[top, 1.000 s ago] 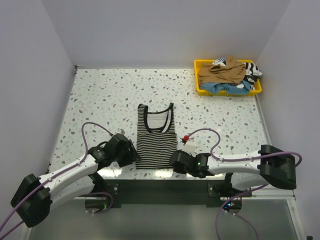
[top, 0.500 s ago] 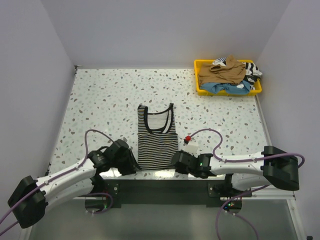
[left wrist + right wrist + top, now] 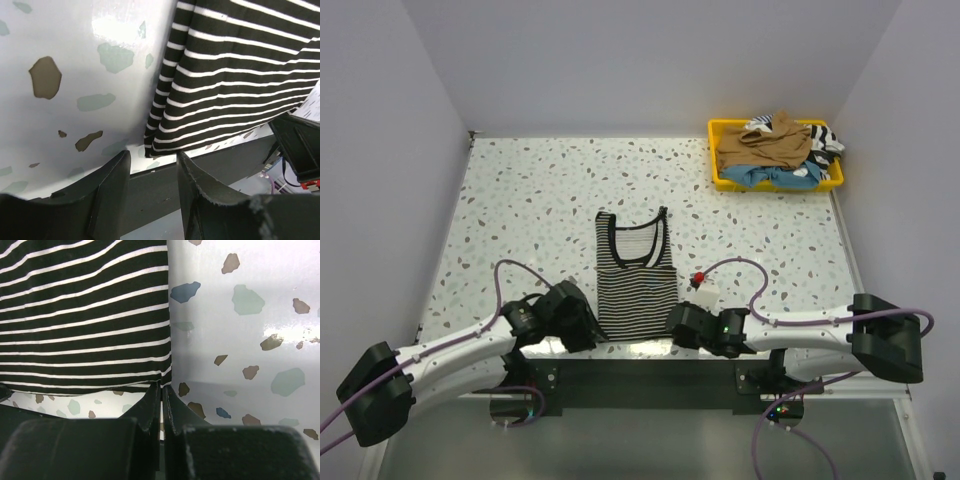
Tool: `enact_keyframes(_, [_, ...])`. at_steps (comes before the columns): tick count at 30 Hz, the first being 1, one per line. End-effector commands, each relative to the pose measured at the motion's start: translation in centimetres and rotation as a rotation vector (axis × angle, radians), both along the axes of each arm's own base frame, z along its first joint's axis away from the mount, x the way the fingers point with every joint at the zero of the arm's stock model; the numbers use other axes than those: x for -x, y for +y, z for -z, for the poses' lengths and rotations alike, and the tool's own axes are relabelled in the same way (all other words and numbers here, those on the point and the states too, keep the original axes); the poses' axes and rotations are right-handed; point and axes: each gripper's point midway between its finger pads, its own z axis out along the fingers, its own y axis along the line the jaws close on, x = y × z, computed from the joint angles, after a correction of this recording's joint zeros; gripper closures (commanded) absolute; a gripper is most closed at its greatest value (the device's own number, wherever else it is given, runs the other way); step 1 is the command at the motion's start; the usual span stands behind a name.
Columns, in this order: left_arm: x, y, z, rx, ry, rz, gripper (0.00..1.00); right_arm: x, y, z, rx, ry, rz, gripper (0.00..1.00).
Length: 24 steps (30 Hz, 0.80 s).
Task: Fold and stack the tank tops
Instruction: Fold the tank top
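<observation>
A black-and-white striped tank top (image 3: 635,285) lies flat near the table's front edge, neckline away from me. My left gripper (image 3: 588,330) is open beside its lower left corner, jaws apart with only the table edge between them (image 3: 152,155); the striped hem (image 3: 235,75) lies just ahead. My right gripper (image 3: 672,322) is shut at the lower right hem corner (image 3: 161,386), its tips pinching the striped cloth (image 3: 85,315). A tan-brown tank top (image 3: 765,148), a light blue one (image 3: 770,178) and a striped one (image 3: 825,138) are piled at the back right.
The pile sits in a yellow tray (image 3: 713,150) at the back right corner. A red fitting with a white tag (image 3: 700,280) on the right arm's cable lies just right of the striped top. The table's dark front edge (image 3: 210,165) is right under both grippers.
The left gripper has drawn back toward the table's near edge. The left one came closer to the striped top's lower left corner, its jaws narrowing slightly. The right has stayed shut.
</observation>
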Motion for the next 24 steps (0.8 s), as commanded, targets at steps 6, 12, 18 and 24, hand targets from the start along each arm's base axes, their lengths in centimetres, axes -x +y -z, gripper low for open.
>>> enact_keyframes(6, [-0.7, 1.9, 2.5, -0.088, -0.025, -0.075, 0.56, 0.1, -1.4, 0.6, 0.056, -0.012, 0.005, 1.00])
enact_keyframes(12, [-1.2, 2.3, 2.8, -0.126, -0.052, -0.072, 0.71, 0.0, -1.0, 0.2, 0.052, -0.021, -0.011, 1.00])
enact_keyframes(18, [-2.7, 1.4, 0.7, -0.104, -0.148, -0.018, 1.00, -0.2, -0.1, -1.4, 0.056, -0.057, -0.060, 1.00])
enact_keyframes(24, [-1.9, 1.1, -1.3, -0.096, -0.163, 0.051, 1.00, 0.9, 1.7, -4.2, 0.062, -0.117, -0.189, 1.00])
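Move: The lower left corner of the folded tank top lies just in front of the left hand, about 1 cm ahead and 1 cm down, nearly between its open fingertips. The lower right corner is already pinched by the right hand, some 16 cm to the left hand's right and about 1 cm farther out. The bottom of the neckline is roughly 18 cm ahead of the left hand and 8 cm to its right. From the right hand, the lower left corner is about 16 cm to the left, level with it. Easing about 2 cm forward and dipping half a centimetre onto the lower left corner, the left hand shuts its half-open fingers and pinches the tank top there, then starts to rise. The right hand keeps its pinch on the other corner, still at first, then lifts about 1.5 cm while drawing slightly back and left with a small counter-clockwise turn. ##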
